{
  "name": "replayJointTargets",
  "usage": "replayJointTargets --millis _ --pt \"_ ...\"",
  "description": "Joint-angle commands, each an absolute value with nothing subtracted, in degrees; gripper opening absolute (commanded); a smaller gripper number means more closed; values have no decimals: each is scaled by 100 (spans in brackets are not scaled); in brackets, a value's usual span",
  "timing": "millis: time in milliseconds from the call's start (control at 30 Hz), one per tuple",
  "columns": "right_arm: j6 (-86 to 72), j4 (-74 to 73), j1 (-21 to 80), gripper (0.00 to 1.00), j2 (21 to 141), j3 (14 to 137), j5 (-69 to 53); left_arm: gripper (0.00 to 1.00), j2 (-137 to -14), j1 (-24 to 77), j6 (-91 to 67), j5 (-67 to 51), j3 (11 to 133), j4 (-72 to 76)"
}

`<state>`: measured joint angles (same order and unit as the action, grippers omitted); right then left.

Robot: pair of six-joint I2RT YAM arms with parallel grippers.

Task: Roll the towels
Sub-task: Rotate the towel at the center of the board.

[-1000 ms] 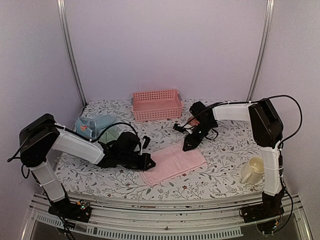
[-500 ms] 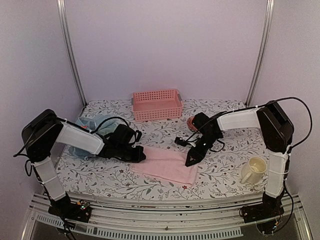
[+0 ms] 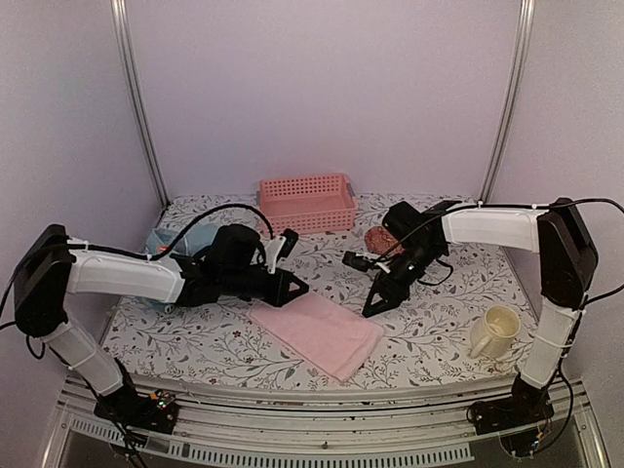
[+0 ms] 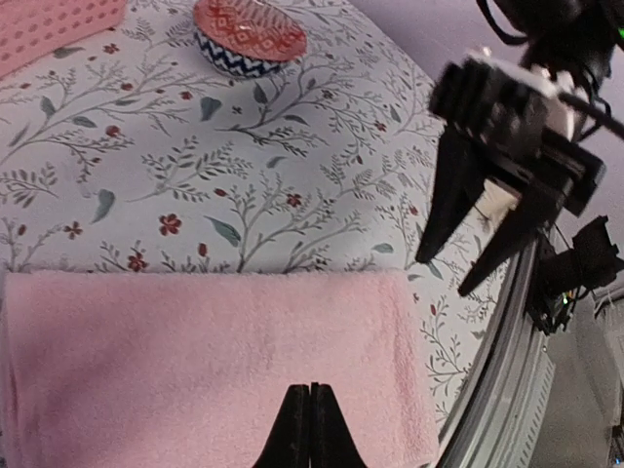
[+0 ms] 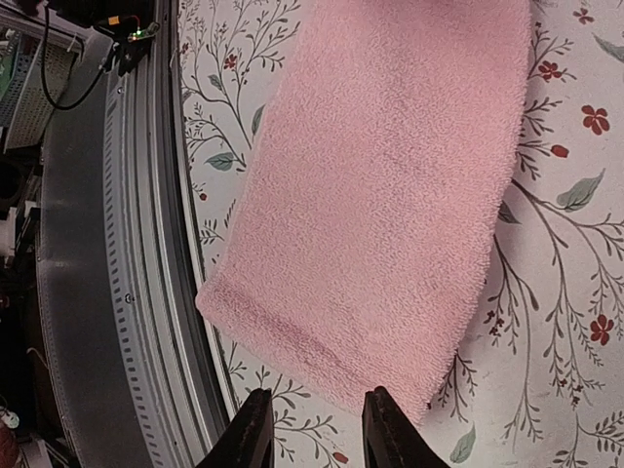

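Note:
The pink towel lies flat and folded on the flowered table, running slantwise toward the front edge; it also shows in the left wrist view and the right wrist view. My left gripper is shut and empty, hovering over the towel's far left end. My right gripper is open and empty, just above the towel's right end. The other towels form a bluish pile at the far left, mostly hidden behind my left arm.
A pink slatted basket stands at the back centre. A red patterned bowl sits behind my right gripper and shows in the left wrist view. A cream mug stands at the front right. The table's metal front rail runs close to the towel.
The pink towel has been shifted and turned to lie slantwise nearer the front. Both grippers have come off it and lifted; the left one has gone almost straight up.

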<state>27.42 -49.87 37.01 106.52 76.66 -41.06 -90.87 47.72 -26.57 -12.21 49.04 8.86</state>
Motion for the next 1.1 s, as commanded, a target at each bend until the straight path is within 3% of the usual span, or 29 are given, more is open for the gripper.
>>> replayJointTargets --millis 0,400,800,1067 --pt "2852 -4972 3419 33 10537 7581 -4313 0 -9123 5301 -2492 -2005 4398 1605" --pt "2627 -4768 3173 31 10528 7667 -4261 0 -10911 6246 -1855 -2958 5194 1345" --pt "2684 -4479 3173 31 10537 7270 -3990 0 -10159 6051 -1784 -1943 4277 -273" --pt "2635 -4501 3177 32 10092 7492 -3703 4 -8209 5869 -1997 -857 4022 -1080"
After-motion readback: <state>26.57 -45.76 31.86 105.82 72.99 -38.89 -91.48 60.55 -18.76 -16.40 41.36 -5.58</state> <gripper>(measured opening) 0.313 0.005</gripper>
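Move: From the left hand, the middle of the pink folded towel lies about 5 cm back and 5 cm to the right, some 11 cm below; its near corner is farther off, about 17 cm back and 10 cm right. The bowl stands roughly 20 cm ahead and 22 cm right, the pink basket some 31 cm straight ahead. From the right hand, the towel's middle is about 11 cm left, level with it and 8 cm below. Bring the left gripper, fingers kept shut, back about 14 cm and some 8 cm right over the towel, sinking to table height at its near end while turning about 30 degrees clockwise. Then sweep left about 10 cm, dragging that end along, rising slightly at the finish. Ease the right gripper forward and right, away from the towel. ##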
